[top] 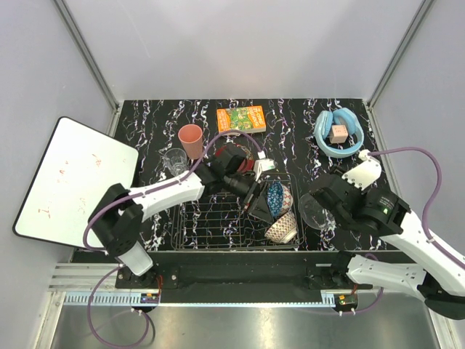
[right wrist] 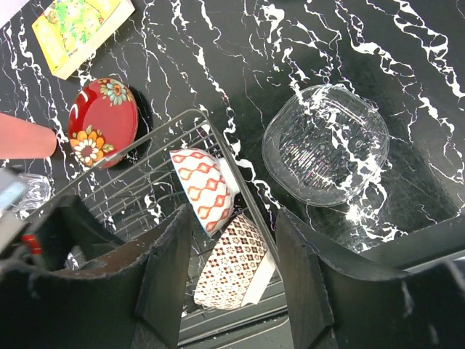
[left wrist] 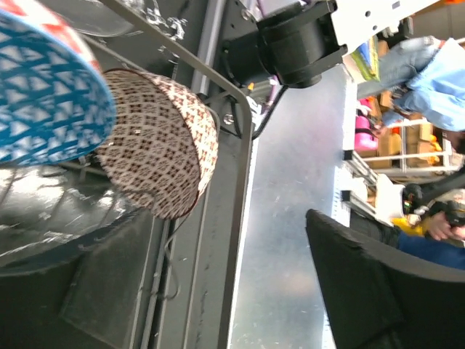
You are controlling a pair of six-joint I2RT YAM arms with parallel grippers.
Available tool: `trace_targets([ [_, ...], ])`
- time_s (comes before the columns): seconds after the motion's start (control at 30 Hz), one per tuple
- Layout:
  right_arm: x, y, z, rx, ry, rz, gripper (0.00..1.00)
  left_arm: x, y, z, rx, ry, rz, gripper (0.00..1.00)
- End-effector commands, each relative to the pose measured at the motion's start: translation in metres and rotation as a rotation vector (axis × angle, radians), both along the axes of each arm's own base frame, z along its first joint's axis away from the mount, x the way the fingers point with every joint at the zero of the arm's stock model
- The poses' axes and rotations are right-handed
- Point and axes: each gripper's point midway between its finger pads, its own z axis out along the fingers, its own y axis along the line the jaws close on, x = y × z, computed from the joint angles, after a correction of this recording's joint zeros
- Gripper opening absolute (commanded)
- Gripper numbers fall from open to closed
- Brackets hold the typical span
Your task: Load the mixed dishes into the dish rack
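Observation:
The dish rack [top: 211, 222] holds a blue patterned bowl [top: 275, 198] and a beige patterned bowl [top: 282, 229] on edge at its right end. My left gripper [top: 256, 198] hangs open just left of the blue bowl [left wrist: 43, 94], gripping nothing; the beige bowl [left wrist: 156, 156] is beyond it. My right gripper [right wrist: 234, 218] is open and empty above the rack's right edge [right wrist: 247, 196]. A clear glass bowl [right wrist: 327, 145] lies on the table right of the rack. The red bowl [right wrist: 102, 122], pink cup [top: 191, 139] and glass tumbler [top: 175, 161] stand behind the rack.
An orange-green box [top: 240, 118] and light-blue headphones [top: 338, 133] lie at the back of the table. A white board [top: 69, 182] leans off the table's left side. The left arm reaches across the rack's back rail.

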Motion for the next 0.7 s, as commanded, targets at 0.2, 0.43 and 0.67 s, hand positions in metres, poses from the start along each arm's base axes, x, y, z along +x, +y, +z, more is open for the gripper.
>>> trace_targets([
  [0.2,-0.012,-0.023,-0.008,0.009,-0.012,-0.035,0.57,-0.01,-0.029,-0.017,-0.005,0.067,-0.034,0.8],
  [0.43,-0.016,-0.023,-0.023,0.017,0.016,-0.042,0.56,-0.015,-0.038,-0.028,0.007,0.115,-0.05,0.61],
  [0.67,-0.025,-0.018,-0.051,0.026,0.089,-0.02,0.55,-0.015,-0.045,-0.026,-0.005,0.167,-0.072,0.05],
])
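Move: Low over the right half of the rack, the left hand has the patterned cream bowl about 6 cm back, 8 cm to its right and 8 cm below. The blue bowl stands roughly 4 cm ahead and 7 cm right, 7 cm below it; the clear glass bowl is some 20 cm right, level fore and aft, 12 cm below. From the right hand the cream bowl is about 10 cm back, 9 cm left and 17 cm below. Sinking about 5 cm while edging 3 cm right and a little back, the left hand brings its fingers to the near rim of the cream bowl, rolls some 10 degrees and closes from wide open to nearly shut, seeming to pinch that rim. The still half-open right hand lowers about 4 cm, drifting slightly back and right. ##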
